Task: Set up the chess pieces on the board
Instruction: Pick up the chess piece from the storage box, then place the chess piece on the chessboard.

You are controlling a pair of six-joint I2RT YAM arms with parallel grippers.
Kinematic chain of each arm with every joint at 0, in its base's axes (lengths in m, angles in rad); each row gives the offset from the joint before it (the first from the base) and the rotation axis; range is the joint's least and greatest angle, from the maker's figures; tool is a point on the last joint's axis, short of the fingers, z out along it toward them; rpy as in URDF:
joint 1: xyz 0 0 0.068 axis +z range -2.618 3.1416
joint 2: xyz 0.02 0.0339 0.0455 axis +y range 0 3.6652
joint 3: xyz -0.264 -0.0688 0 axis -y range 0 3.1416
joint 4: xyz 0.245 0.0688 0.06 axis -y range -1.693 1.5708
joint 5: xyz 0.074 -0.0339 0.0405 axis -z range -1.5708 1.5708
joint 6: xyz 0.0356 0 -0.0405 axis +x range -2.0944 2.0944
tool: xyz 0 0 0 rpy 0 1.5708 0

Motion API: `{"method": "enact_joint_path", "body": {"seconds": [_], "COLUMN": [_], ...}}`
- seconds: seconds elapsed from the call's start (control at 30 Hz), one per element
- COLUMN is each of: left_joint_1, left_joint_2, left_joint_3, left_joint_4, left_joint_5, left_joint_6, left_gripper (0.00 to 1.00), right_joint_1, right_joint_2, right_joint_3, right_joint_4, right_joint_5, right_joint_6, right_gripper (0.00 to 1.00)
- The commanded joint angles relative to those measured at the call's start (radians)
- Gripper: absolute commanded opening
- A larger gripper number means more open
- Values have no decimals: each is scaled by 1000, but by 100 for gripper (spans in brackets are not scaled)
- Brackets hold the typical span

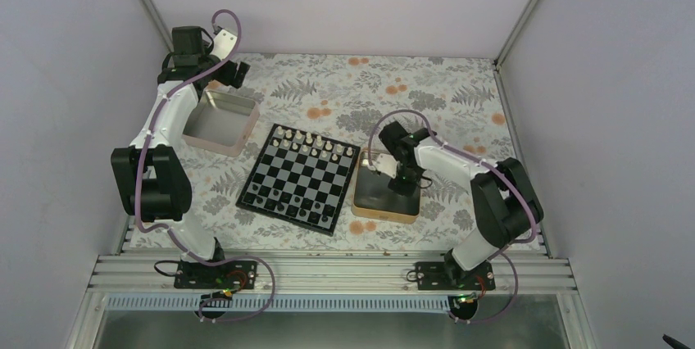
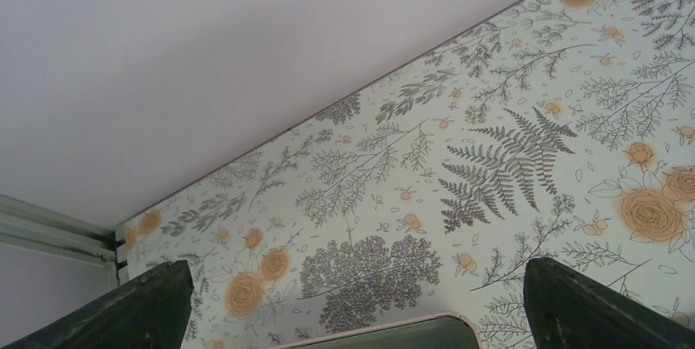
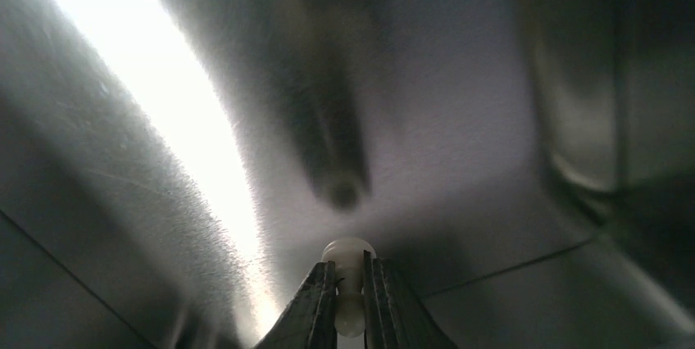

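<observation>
The board (image 1: 300,179) lies in the middle of the table, black and pale grey squares inside a black border. Several white chess pieces (image 1: 309,143) stand along its far rows; small dark ones line its near rows. My right gripper (image 3: 349,283) is down inside the gold tin (image 1: 386,195), shut on one white chess piece (image 3: 347,257) whose round end pokes out past the fingertips. My left gripper (image 2: 352,304) hangs wide open and empty above the far rim of the pinkish tin (image 2: 385,331), both fingers (image 2: 147,300) at the frame's lower corners.
The pinkish silver tin (image 1: 218,123) sits left of the board under the left arm. The gold tin's metal walls (image 3: 574,120) close in around the right gripper. Flowered cloth (image 1: 393,87) covers the table; grey walls enclose it.
</observation>
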Motion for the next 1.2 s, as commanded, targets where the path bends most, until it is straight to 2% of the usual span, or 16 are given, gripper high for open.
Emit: {"method": "enact_joint_path", "body": {"seconds": [0.0,0.23,0.63,0.83,1.17], "left_joint_1": [-2,-3,-2,-2,-2], "left_joint_2": [-30,-33,-41,-40,-31], "left_joint_3": [-3,1,-6,-8,-6], "left_joint_4": [9,5,11,13,16], "left_joint_5": [11,26,17,16,20], "left_joint_6": [5,3,5,4,5], "left_gripper": [100,100,100,100,100], "right_joint_1": [-5,23,168,193,204], "right_joint_2": [2,53,334,420,469], "right_joint_3": [132,376,734,786,739], "right_joint_4": [-74,-173,-203,-187,-138], "right_joint_5": [31,39,1,-38,-115], "right_joint_6": [-1,-40,-102,-124,-136], "right_gripper": [5,5,5,5,5]}}
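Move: The white pawn is already pinched in my right fingers, down in the storage box. It goes to the empty corner-side square in the pawn row, about 18 cm left and 9 cm ahead, nearly level. The corner rook stands some 12 cm ahead and 17 cm left, the last placed pawn 10 cm ahead and 22 cm left; the box's left rim is 14 cm left. From my left hand that square lies about 20 cm back and 28 cm right, well below. Keeping my pinch on the pawn, I swing my right hand left about 16 cm and forward some 9 cm, first rising fast about 9 cm to clear the box wall, then sinking again by 5 cm towards the empty square beside the rook. The wrist turns nearly 20 degrees counter-clockwise on the way. ##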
